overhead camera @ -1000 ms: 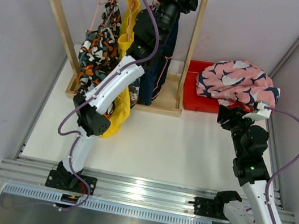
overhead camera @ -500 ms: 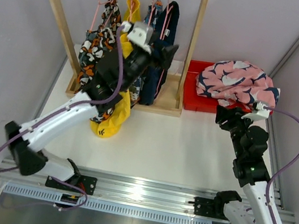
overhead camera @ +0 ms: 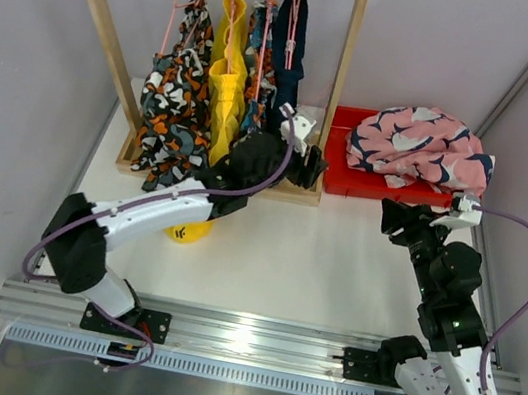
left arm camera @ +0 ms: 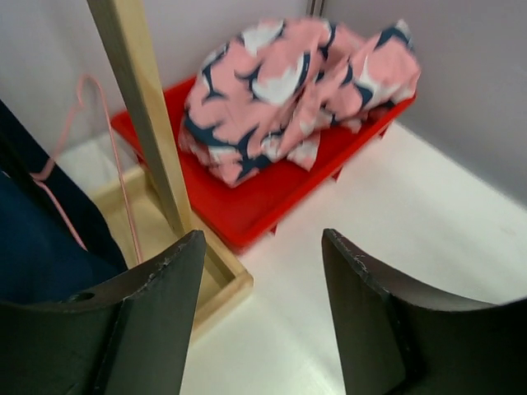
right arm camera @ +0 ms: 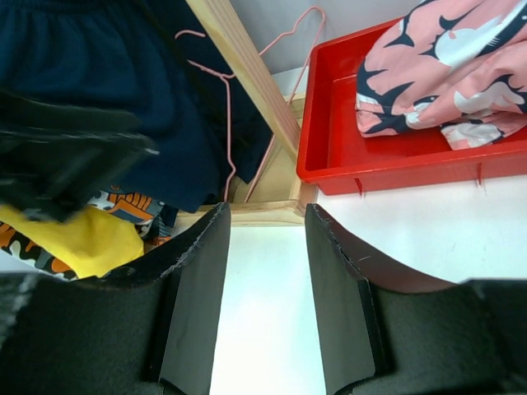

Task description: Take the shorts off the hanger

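Four shorts hang on pink hangers [overhead camera: 296, 15] from the wooden rack: camouflage [overhead camera: 171, 101], yellow [overhead camera: 226, 90], blue-orange print [overhead camera: 259, 65] and navy [overhead camera: 291, 50]. The pink shorts [overhead camera: 417, 142] lie bunched on the red tray [overhead camera: 344, 175]; the left wrist view shows them as well [left arm camera: 288, 90]. My left gripper [overhead camera: 306, 169] is about halfway up by the rack's right post, open, with nothing between its fingers [left arm camera: 263, 239]. My right gripper [overhead camera: 397, 220] hovers in front of the tray, open and empty [right arm camera: 265, 212]. Navy shorts [right arm camera: 99, 90] fill its upper left view.
The rack's right post [left arm camera: 140, 107] stands just beside my left gripper. Grey walls close in the table on the left, back and right. A metal rail [overhead camera: 241, 336] runs along the near edge by the arm bases.
My left arm has swung down from the rack's top rail to about mid-height beside the rack's right post. The yellow shorts now hang straight. My right arm has hardly moved.
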Controlling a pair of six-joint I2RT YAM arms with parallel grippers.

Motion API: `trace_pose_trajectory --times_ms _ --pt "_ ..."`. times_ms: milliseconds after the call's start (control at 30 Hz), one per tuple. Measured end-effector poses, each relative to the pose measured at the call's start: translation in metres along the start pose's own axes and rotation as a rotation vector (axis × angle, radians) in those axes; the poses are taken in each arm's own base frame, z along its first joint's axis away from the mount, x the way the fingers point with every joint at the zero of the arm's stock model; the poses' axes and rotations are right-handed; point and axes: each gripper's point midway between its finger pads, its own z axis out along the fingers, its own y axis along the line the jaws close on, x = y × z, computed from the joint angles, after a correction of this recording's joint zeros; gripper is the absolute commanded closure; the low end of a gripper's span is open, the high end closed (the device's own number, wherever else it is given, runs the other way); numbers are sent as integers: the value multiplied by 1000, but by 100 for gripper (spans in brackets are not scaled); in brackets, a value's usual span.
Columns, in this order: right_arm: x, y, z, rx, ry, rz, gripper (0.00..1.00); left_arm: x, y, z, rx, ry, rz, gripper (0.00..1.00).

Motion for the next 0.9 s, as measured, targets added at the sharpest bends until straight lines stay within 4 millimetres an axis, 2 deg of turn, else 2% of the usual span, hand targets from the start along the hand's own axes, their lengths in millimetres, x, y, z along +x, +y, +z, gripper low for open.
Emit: trace_pose_trajectory --times_ms 67,167,333,367,433,533,633,733,767,833,900 --pt "0 -2 -3 8 -1 -1 52 24 1 12 -9 59 -9 37" --pt "1 -4 -6 20 3 -5 52 50 2 29 -19 121 -14 39" --pt "7 -8 -7 37 25 -10 52 74 -11 41 0 175 -24 37" --pt "7 -9 -8 37 26 -10 52 75 -17 41 12 178 -29 36" --pt "7 -8 -8 36 25 -10 52 77 -31 40 54 185 -41 27" --pt "7 -9 -8 37 26 -10 51 75 -62 36 152 182 -59 8" --pt "9 -9 -7 39 32 -11 51 68 -113 20 293 157 -59 1" --pt "10 -10 -7 42 38 -12 51 60 -155 -3 402 135 -67 1" --pt "10 -10 -7 42 39 -12 51 57 -163 -9 414 125 -66 1" --pt "10 -10 -7 42 38 -12 51 49 -159 -9 362 101 -64 1" --pt "10 -10 -7 41 37 -12 51 47 -139 3 257 92 -55 2"
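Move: The navy shorts next in line hang some 15 cm ahead of my left hand and 9 cm to its left, their middle about level with it. The rack's right post is about 15 cm ahead and 2 cm right; the yellow shorts are about 14 cm ahead and 20 cm left. The red bin lies some 18 cm ahead, 20 cm right and 27 cm down. From my right hand, the navy shorts are about 21 cm ahead and 26 cm left. Empty, my left hand first sinks nearly 8 cm in front of the rack, then swings back and right by over 10 cm each way, away from the navy shorts and out before my right gripper. Its fingers spread fully as the wrist turns some 20 degrees clockwise; last, it reverses, starting forward again about 3 cm with the wrist turning back. ##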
